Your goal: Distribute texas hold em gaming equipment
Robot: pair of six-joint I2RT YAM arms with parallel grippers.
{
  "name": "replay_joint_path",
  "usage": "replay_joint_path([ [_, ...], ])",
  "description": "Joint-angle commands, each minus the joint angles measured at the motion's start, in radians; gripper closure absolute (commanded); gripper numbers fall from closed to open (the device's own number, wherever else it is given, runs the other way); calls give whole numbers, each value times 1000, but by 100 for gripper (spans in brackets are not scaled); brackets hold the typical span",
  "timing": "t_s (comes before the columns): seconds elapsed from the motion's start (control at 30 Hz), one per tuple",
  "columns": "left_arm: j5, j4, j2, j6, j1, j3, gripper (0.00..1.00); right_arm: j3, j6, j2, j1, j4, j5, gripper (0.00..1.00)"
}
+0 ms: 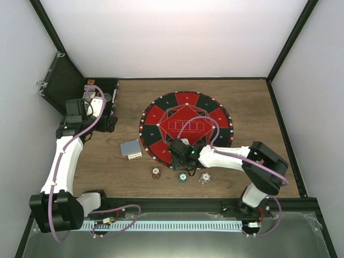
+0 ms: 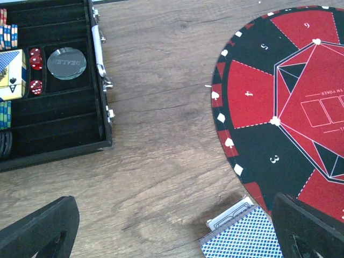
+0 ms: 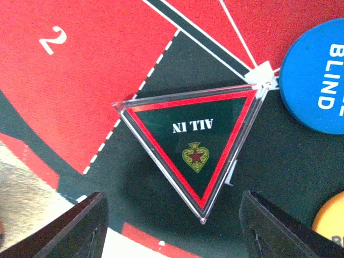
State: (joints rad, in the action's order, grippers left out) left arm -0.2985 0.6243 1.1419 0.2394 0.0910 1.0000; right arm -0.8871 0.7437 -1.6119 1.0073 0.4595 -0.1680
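In the right wrist view a clear triangular "ALL IN" marker (image 3: 193, 145) lies flat on the round red-and-black mat (image 3: 80, 80). My right gripper (image 3: 172, 231) hovers low over it, open, and the marker's tip points into the gap between the fingers. A blue "BLIND" button (image 3: 317, 75) and an orange button (image 3: 330, 220) lie to its right. A deck of cards (image 2: 242, 236) with blue-checked backs rests on the wood beside the mat (image 2: 252, 97). My left gripper (image 2: 172, 236) stands open above the table, holding nothing. From above, the right gripper (image 1: 177, 152) is at the mat's near edge and the left gripper (image 1: 107, 122) is by the case.
An open black case (image 2: 102, 80) at the back left holds stacked chips (image 2: 8, 35), red dice (image 2: 36, 59), a round dealer button (image 2: 66, 63) and a boxed deck (image 2: 12, 75). Three chip stacks (image 1: 183, 176) sit in a row on the wood near the front. Walls enclose the table.
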Motion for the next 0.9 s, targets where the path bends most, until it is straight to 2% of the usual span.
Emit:
replay_joint_path([
  [0.0,-17,20,-2,5,6,25,0,-27,-9,-51,-9,12,-34,33],
  [0.2,-21,27,-5,2,6,26,0,-38,-46,-77,-50,-16,-26,42],
  [0.57,-10,47,-9,3,5,31,0,-120,-124,-180,-54,-57,6,57],
  [0.87,-8,65,-15,3,5,34,0,-321,-207,-343,-54,-51,18,62],
])
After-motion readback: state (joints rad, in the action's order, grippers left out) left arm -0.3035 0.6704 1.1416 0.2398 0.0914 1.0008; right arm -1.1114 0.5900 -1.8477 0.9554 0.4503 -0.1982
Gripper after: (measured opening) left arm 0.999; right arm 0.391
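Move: Just ahead of my right hand lies the ALL IN triangle, its middle some 3 cm forward, 1 cm left and about 2 cm below my finger pads. The blue blind button is roughly 7 cm ahead and 3 cm right of my hand, the orange blind button about 2 cm ahead and 6 cm right, and the green chips 5 cm straight back. From my left hand the triangle is around 26 cm right, 13 cm back and 20 cm down. I lower my right hand about 1 cm, then slide it forward almost level over the mat while my half-open fingers steadily narrow, pinching the ALL IN triangle near the corner that points back at me. From there I veer forward and left with it, picking up speed towards the red "2" wedge, about 6 cm of travel in all. ##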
